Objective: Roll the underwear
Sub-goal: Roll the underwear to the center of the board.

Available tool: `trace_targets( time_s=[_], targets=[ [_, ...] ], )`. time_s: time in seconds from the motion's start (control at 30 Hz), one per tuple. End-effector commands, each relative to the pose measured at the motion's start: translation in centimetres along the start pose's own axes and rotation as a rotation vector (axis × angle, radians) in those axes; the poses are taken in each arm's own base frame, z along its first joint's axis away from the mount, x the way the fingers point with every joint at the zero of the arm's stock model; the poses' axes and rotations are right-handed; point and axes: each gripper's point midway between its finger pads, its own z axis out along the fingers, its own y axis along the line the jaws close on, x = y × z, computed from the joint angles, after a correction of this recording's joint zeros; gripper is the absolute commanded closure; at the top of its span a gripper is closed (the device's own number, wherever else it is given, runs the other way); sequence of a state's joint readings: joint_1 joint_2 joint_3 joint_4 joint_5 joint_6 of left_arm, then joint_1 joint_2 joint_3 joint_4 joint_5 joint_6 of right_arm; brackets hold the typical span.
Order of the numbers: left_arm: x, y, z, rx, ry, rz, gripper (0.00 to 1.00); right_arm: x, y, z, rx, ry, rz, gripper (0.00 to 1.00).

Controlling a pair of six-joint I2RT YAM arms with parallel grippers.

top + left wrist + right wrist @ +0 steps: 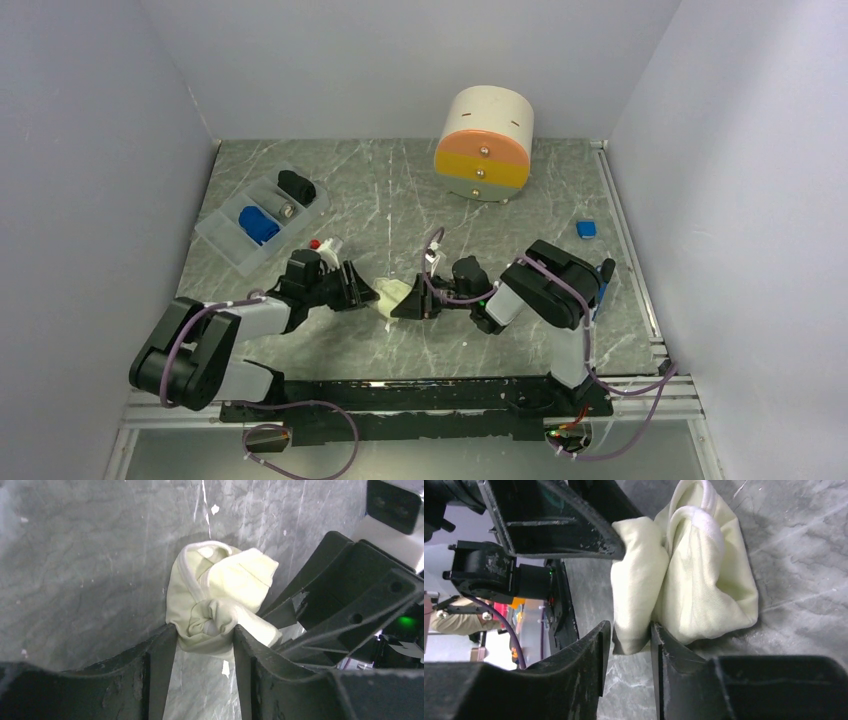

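The cream-yellow underwear (393,295) lies bunched on the marble table between my two grippers. My left gripper (368,294) comes from the left. In the left wrist view the left gripper (205,634) is part open round the twisted end of the cream cloth (220,587). My right gripper (408,302) comes from the right. In the right wrist view the right gripper (630,632) is opening round a folded flap of the cream cloth (704,585). The blue underwear (258,224) sits rolled in the clear tray (228,245) at the back left.
A black rolled bundle (296,187) lies in the tray's far compartment. A round cream drawer unit (485,143) with orange and yellow fronts stands at the back. A small blue object (586,229) lies at the right. A small red-and-white item (322,244) sits near the left arm.
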State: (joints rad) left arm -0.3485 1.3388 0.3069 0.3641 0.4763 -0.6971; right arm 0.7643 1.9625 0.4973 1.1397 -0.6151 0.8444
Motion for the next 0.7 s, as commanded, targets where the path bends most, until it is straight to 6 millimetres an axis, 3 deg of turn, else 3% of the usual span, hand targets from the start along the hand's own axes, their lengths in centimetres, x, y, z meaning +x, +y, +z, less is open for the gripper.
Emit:
trace_targets(
  time_s=[0.0,0.2,0.33,0.4,0.53,0.67],
  targets=[
    [1.2,2.6,0.4,-0.106,0.045,0.031,0.48,1.3,-1.9,-1.2,0.125,0.080,-0.038,0.57],
    [2.1,3.2,0.8,-0.152,0.105,0.058,0.51,-1.1,-2.5,-2.6,0.317,0.103,-0.245,0.44],
    [2.3,2.9,1.0,-0.181,0.124,0.072,0.51,-3.7,-0.8,-3.3,0.402,0.050,-0.528,0.38],
    [2.4,2.8,1.0,-0.194,0.130,0.076,0.51,-4.6,0.7,-2.9,0.450,0.010,-0.676,0.35],
    [2.4,2.9,1.0,-0.214,0.137,0.072,0.52,-4.2,3.4,-0.9,0.437,-0.019,-0.888,0.34],
    [2.6,3.0,0.9,-0.227,0.145,0.066,0.52,-3.4,3.2,1.0,0.482,0.010,-0.973,0.37]
  ],
)
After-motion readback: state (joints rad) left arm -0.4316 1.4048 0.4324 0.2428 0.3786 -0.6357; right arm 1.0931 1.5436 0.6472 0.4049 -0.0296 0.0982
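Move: The cream underwear, rolled into a bundle, is between my two hands. Its middle is about 3 cm ahead of my right hand, 1 cm to its left and 1 cm lower; from my left hand it is level ahead, some 3 cm to the right and 1 cm below. A white table mark lies about 2 cm behind and 1 cm left of my right hand. The divided tray is roughly 16 cm ahead and 21 cm left of my left hand. I let the underwear's near edge go with my right hand: its fingers open wider and it eases right and forward about 2 cm each, then climbs to about 4 cm up, swinging back and left over the roll while the wrist rolls and tips the fingers down. My left fingers keep the bundle between them and push on forward-right, not quite 2 cm. ##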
